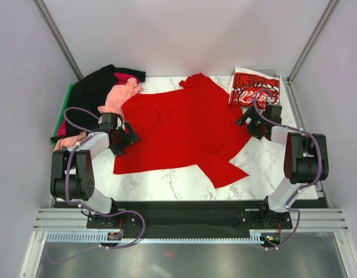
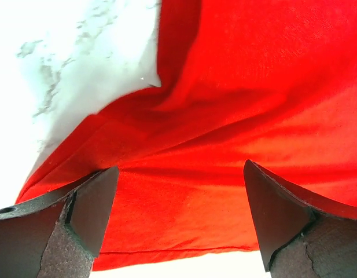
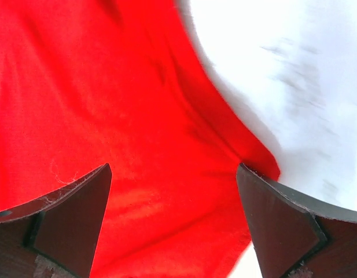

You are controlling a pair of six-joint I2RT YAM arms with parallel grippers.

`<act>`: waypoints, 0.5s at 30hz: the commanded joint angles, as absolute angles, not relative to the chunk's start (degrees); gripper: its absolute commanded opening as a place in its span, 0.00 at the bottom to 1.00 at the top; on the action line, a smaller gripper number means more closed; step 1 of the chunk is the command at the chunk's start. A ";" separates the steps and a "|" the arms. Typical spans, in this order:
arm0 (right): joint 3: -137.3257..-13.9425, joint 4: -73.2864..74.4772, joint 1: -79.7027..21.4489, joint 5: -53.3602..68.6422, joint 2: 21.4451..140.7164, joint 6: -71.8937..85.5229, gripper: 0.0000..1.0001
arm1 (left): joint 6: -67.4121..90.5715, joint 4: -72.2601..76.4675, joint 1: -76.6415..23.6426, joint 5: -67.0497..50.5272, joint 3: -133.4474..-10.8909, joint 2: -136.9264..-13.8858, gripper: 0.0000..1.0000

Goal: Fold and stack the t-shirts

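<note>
A large plain red t-shirt lies spread flat across the middle of the marble table. My left gripper is open at the shirt's left edge, and its fingers straddle the red hem from above. My right gripper is open at the shirt's right edge, over a corner of red cloth. Neither one pinches cloth. A folded red t-shirt with white Coca-Cola script lies at the back right. Black, salmon-pink and magenta t-shirts are heaped at the back left.
A green plastic tray shows under the heap of shirts at the left edge. White walls and metal posts close in the table on three sides. Bare marble shows in front of the red shirt.
</note>
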State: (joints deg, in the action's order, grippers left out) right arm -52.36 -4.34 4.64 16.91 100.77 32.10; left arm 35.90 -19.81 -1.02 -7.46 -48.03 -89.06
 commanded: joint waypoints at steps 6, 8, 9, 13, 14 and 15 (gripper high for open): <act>-49.39 5.36 5.64 19.85 92.82 30.42 0.98 | 33.93 -25.31 -2.19 -4.75 -48.33 -82.45 0.96; -53.16 7.98 3.35 19.08 89.13 29.19 0.98 | 33.93 -28.37 -5.08 -2.30 -49.30 -78.16 0.96; -54.74 11.57 0.82 18.03 87.73 27.61 0.98 | 33.93 -29.69 -5.97 -1.42 -50.52 -77.00 0.96; -57.57 18.79 -3.16 11.36 78.17 27.94 0.98 | 36.29 -35.14 -6.68 1.83 -50.10 -69.19 0.97; -56.79 20.20 -3.16 9.51 76.39 28.91 0.98 | 38.21 -35.68 -6.59 3.50 -49.31 -67.34 0.97; -55.73 23.96 -3.16 7.49 74.46 29.87 0.98 | 39.36 -36.38 -6.59 4.04 -47.04 -62.71 0.97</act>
State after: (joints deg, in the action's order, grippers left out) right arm -55.24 14.81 -3.46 14.26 81.19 29.34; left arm 36.05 -31.64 -6.98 -1.41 -48.62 -69.95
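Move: The red t-shirt lies flat under both of my open hands, about 1 cm below them. Its middle is some 22 cm right and 3 cm ahead of my left hand, and about 27 cm left and 2 cm back of my right. From my left hand the salmon shirt is 18 cm ahead and 3 cm left; from my right, the Coca-Cola bag is 17 cm ahead and 4 cm right, and the near sleeve about 18 cm back and 9 cm left. I finish smoothing the red t-shirt and come off it with both hands open. My right fingertips drag the cloth another couple of centimetres outward and back towards me, then lift about 8 cm while swinging some 6 cm left, in over the shirt. My left hand eases back about 3 cm and rises nearly 7 cm from the left side. ##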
